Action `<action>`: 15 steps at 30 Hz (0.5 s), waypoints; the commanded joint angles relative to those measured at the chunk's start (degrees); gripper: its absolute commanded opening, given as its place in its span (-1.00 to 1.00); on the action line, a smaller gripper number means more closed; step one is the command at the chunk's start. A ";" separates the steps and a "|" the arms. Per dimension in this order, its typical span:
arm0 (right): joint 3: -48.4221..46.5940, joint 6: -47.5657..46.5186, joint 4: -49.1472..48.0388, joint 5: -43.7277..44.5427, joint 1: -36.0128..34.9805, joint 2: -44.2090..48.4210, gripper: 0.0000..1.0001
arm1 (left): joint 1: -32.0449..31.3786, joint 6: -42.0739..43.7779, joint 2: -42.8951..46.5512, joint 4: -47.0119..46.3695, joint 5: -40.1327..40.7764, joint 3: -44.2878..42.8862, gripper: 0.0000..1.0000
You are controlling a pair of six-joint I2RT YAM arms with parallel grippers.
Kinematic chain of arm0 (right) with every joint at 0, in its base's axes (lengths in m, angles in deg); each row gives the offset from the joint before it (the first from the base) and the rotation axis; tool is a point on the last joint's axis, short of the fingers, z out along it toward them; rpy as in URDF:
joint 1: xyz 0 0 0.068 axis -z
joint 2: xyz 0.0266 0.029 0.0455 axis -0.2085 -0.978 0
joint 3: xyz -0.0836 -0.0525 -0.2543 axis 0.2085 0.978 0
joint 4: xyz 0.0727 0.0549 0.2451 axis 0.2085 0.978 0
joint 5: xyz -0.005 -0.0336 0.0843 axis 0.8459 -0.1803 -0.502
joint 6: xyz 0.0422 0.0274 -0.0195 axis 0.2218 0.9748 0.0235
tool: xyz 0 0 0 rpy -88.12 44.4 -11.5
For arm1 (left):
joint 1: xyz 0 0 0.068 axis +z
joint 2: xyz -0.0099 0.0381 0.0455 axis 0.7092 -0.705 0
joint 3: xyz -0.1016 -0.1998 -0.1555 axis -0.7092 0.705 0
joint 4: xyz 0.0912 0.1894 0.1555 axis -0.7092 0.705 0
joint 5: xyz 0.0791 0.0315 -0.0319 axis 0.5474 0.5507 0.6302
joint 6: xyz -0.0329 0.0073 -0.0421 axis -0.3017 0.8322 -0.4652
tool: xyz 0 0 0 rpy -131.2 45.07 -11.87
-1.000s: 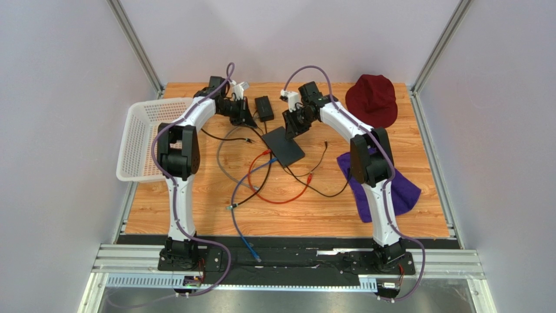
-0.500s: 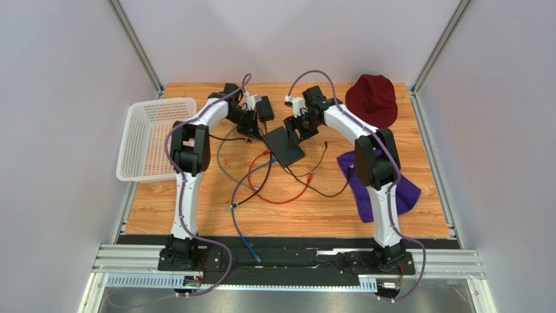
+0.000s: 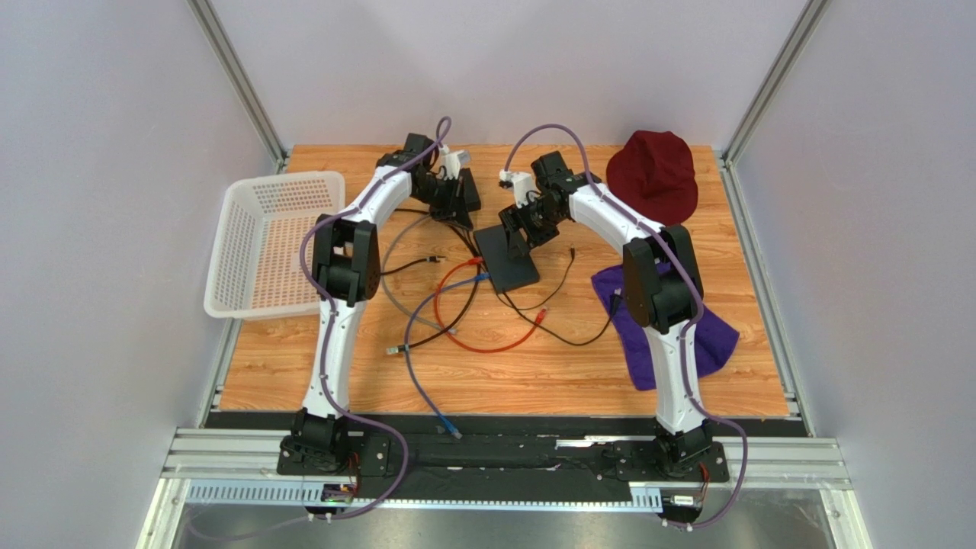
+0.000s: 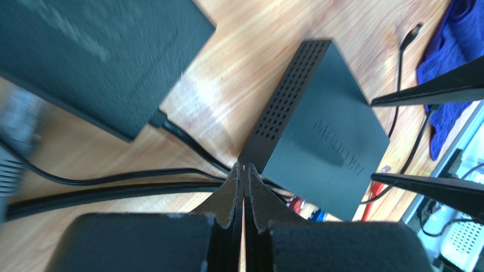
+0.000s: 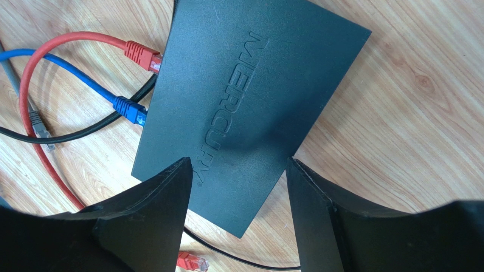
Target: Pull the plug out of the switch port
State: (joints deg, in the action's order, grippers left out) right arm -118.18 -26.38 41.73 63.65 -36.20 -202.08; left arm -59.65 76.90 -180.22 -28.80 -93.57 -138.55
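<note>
The flat black switch [image 5: 250,96] lies on the wooden table, also seen from above as the switch [image 3: 508,256]. A red plug [image 5: 142,56] and a blue plug [image 5: 129,109] sit in the switch port [image 5: 152,85] along its left edge. My right gripper [image 5: 238,165] hovers open over the switch's near corner, nothing between its fingers. My left gripper [image 4: 244,167] is shut, its tips close to a far corner of the switch [image 4: 324,136], above black cables [image 4: 113,184]. Nothing shows between its pads.
A thicker black adapter brick [image 4: 96,51] lies beside the left gripper. A red cable [image 3: 493,339], a blue cable [image 3: 422,372] and black leads loop in front of the switch. A loose red plug [image 5: 190,262] lies near the right fingers. A white basket [image 3: 264,240], a maroon hat [image 3: 653,172] and a purple cloth [image 3: 701,329] lie around.
The right gripper opened over the switch. The left arm swung right and back, ending beside the adapter brick. The switch turned a little and the cables shifted with it.
</note>
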 commanded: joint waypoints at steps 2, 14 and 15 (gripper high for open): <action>-0.75 -0.38 -0.83 2.39 0.08 3.44 0.26 | 1.99 -0.49 5.69 -0.88 -1.80 0.88 -0.61; -2.77 -2.58 -0.22 -6.31 -1.59 -1.12 -0.92 | 1.38 6.62 8.79 -0.82 -12.98 11.01 -0.02; -2.77 -2.75 -0.22 -6.32 -1.59 -2.00 -0.95 | 1.38 6.71 8.44 -0.73 -11.92 10.92 -0.02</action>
State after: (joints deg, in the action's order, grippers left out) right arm -118.46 -27.73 41.62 60.94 -37.29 -201.88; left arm -57.71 81.47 -171.34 -30.87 -104.37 -126.18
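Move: The red plug sits in the port side of the switch, roughly 5 cm back, 3 cm right and 4 cm below the left hand; the blue plug is some 3 cm farther back and 1 cm right of it. The power brick lies about 9 cm ahead of the left hand and 1 cm left. From the right hand, the switch's middle is about 4 cm left, level fore and aft and 4 cm below, the red plug roughly 9 cm left. The red plug comes to lie between the left hand's opening fingertips as seen along them: from the switch's far port-side corner, that hand draws back and rises about 3.5 cm each, its shut fingers parting to half open and swinging roughly 10 degrees, less steep and slightly clockwise. Over the switch, the right hand shuts its open fingers almost fully on nothing, easing left about 1.5 cm late on. ##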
